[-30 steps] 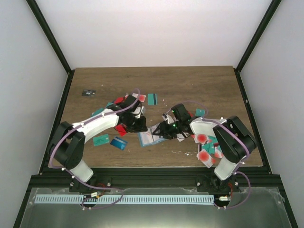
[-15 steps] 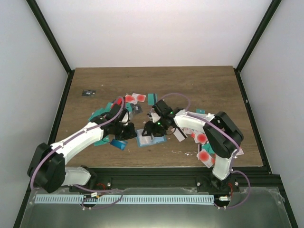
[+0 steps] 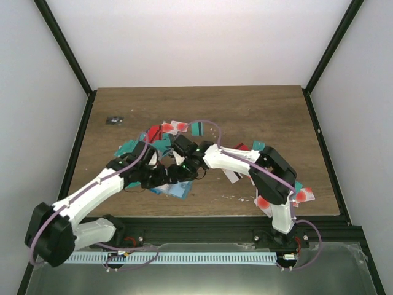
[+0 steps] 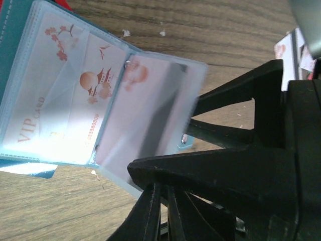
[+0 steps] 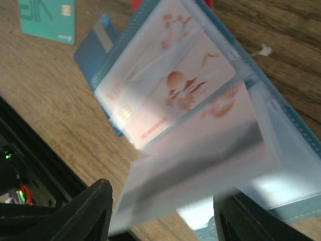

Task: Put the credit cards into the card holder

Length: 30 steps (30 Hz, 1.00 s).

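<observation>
The card holder (image 3: 177,190) lies open on the table, teal outside with clear pockets (image 4: 50,100) inside; its teal edge also shows in the right wrist view (image 5: 301,201). A white VIP card (image 4: 60,118) with red art sits in a pocket (image 5: 170,95). My right gripper (image 3: 183,167) (image 5: 163,216) is part open at a white card with a dark stripe (image 5: 190,170) (image 4: 150,113), and the card's front end lies over the holder's inner page. My left gripper (image 3: 164,176) (image 4: 163,203) is shut at the holder's near edge. Its tips are hidden under the right gripper's black fingers (image 4: 241,95).
Loose cards lie behind the grippers (image 3: 153,138), with red-circle ones (image 3: 175,126) and a teal one (image 3: 196,128). More lie at the right (image 3: 264,200) (image 3: 305,194). A teal card (image 5: 47,17) and a blue card (image 5: 98,47) lie beside the holder. A small dark object (image 3: 113,120) sits far left.
My right gripper has moved left over the holder. My left arm has pulled back toward the near left, and the holder now lies further left and nearer.
</observation>
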{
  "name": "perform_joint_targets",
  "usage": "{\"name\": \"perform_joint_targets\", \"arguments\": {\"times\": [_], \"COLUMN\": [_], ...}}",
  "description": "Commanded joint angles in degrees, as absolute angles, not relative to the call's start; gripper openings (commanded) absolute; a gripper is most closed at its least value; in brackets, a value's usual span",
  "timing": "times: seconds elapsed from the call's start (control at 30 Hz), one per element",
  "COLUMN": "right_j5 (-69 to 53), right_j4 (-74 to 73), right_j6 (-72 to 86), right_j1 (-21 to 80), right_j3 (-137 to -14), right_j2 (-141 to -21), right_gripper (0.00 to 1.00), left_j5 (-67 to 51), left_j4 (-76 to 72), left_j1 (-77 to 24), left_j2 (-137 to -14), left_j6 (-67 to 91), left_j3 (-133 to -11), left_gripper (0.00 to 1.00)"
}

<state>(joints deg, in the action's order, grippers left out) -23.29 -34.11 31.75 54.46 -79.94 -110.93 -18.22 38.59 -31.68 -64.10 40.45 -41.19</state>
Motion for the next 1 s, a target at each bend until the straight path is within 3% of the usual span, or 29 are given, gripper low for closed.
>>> {"name": "perform_joint_targets", "arguments": {"times": [0.0, 0.23, 0.53, 0.97], "right_j5": [-25.90, -28.40, -32.20, -44.14], "right_j4": [-30.52, -25.78, -25.62, -17.50], "right_j6": [32.66, 34.28, 35.51, 38.38], "right_j1": [54.29, 53.96, 53.79, 50.33], "right_j3": [-76.92, -75.80, -79.05, -86.67], "right_j2": [-107.83, -107.34, -109.99, -118.11], "right_gripper": [0.57, 0.57, 0.57, 0.57], "left_j5": [-12.74, -13.74, -15.47, -13.57], "left_j4": [38.69, 40.11, 39.95, 46.32], "left_j1": [-29.42, -22.10, -19.91, -10.67], "left_j2": [-70.41, -74.45, -82.13, -72.64], "left_j6": [38.36, 33.13, 28.72, 31.50], "left_j3": [-43.99, -47.65, -47.99, -49.61], "left_gripper": [0.07, 0.07, 0.07, 0.12]}}
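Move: The raised clear page holding the white card stands between my open right fingers, its middle about 1 cm ahead, 1 cm left and 2 cm below. From that hand, the VIP card's page lies roughly 5 cm left and 3 cm ahead, and the blue card 9 cm left, level. From my left hand the raised page is some 3 cm ahead, 2 cm right and 4 cm below; the red card lies about 8 cm ahead and 4 cm left. I turn the page leftward over the VIP page: my open right fingers go about 3 cm forward along it, come back, then travel some 5 cm left while rising, tipping further left. My left hand, fingers still shut, moves forward and sinks about 5 cm, then swings left across the holder, about 8 cm in all, lifting slightly as it clears off towards the loose cards. ##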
